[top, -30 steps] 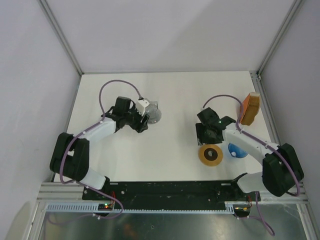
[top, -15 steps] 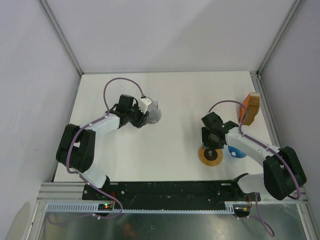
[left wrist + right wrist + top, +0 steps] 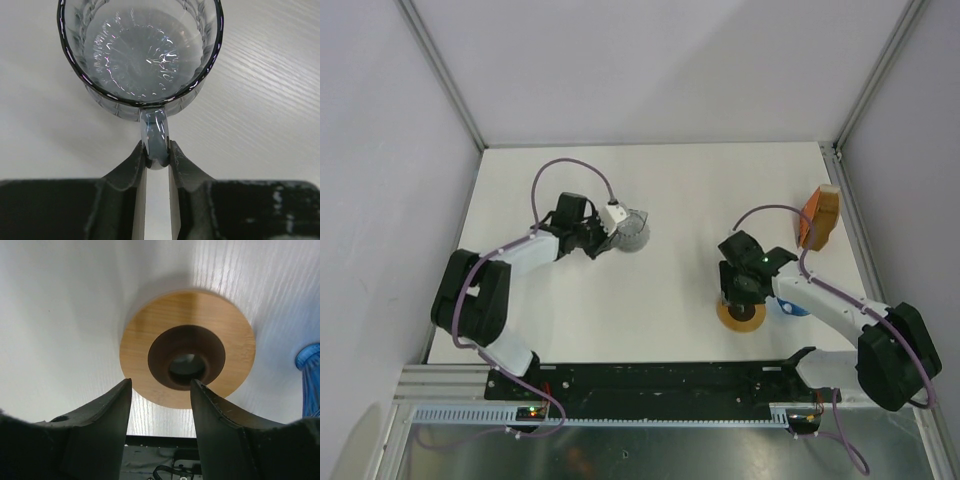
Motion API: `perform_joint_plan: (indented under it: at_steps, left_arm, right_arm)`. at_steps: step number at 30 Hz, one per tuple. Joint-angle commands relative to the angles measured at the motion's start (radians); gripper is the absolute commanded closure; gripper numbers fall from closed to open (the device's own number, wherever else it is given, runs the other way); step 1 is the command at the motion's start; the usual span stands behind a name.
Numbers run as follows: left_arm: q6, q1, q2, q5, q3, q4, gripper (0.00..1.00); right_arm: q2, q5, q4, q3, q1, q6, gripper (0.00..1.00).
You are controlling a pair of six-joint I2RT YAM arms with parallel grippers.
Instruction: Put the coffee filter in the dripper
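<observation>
The coffee filter (image 3: 819,216), a tan-orange paper piece, stands at the table's right edge, away from both grippers. Much of the blue ribbed dripper (image 3: 792,304) is hidden under my right arm; its rim also shows at the right wrist view's edge (image 3: 310,374). My right gripper (image 3: 742,292) hangs open (image 3: 161,385) just above a flat amber disc (image 3: 140,340) with a dark centre hole. My left gripper (image 3: 606,238) is shut on the handle (image 3: 156,142) of the clear glass jug (image 3: 140,55), one finger pressed to each side.
The amber disc (image 3: 741,313) lies near the front edge, just left of the dripper. The glass jug (image 3: 633,233) stands upright at the left centre of the white table (image 3: 670,190). Frame posts and side walls border the table.
My left gripper has closed onto the jug's handle. My right gripper has moved toward the near edge and now hangs over the amber disc.
</observation>
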Motion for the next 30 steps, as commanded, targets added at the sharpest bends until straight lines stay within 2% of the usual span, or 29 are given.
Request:
perform_joint_plan:
  at_steps: [1, 7, 12, 17, 21, 24, 30]
  left_arm:
    - [0.188, 0.0, -0.111, 0.124, -0.064, 0.006, 1.0]
    - [0.252, 0.0, -0.142, 0.253, -0.094, -0.051, 1.0]
    - [0.25, 0.0, -0.111, 0.267, -0.077, -0.085, 0.99]
    - [0.285, 0.0, -0.116, 0.278, -0.071, -0.115, 0.75]
    - [0.282, 0.002, -0.116, 0.288, -0.057, -0.117, 0.63]
    - [0.275, 0.003, -0.11, 0.278, -0.048, -0.117, 0.52]
    - [0.242, 0.031, -0.155, 0.27, -0.03, -0.12, 0.07]
  right_arm:
    - [0.021, 0.048, -0.047, -0.008, 0.051, 0.057, 0.46]
    - [0.052, 0.064, 0.003, -0.024, 0.056, 0.058, 0.51]
    - [0.085, 0.035, 0.07, -0.05, 0.038, 0.045, 0.57]
    - [0.098, 0.012, 0.109, -0.076, 0.021, 0.035, 0.71]
    - [0.105, -0.018, 0.135, -0.077, 0.017, 0.018, 0.81]
    - [0.101, -0.039, 0.149, -0.077, 0.016, -0.007, 0.96]
    - [0.073, -0.056, 0.142, -0.02, 0.015, -0.073, 1.0]
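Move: The left fingers are already shut on the carafe's handle, with the carafe's middle about 5 cm ahead and 6 cm to the right; the dripper is roughly 33 cm to this hand's right and 15 cm nearer. The right fingers hang half open over the dripper, its middle some 4 cm below, 2 cm right and 1 cm ahead. The blue coffee filter lies about 16 cm right and 4 cm ahead of the right hand. Draw the left gripper back about 6 cm, dragging the carafe by its handle at an even height while turning the wrist clockwise not quite 20 degrees, then open wide and let go of the handle. Meanwhile ease the right gripper slightly back and sink it about 3 cm to the left side of the dripper's brown cone, then close its fingers to pinch the wall there. ##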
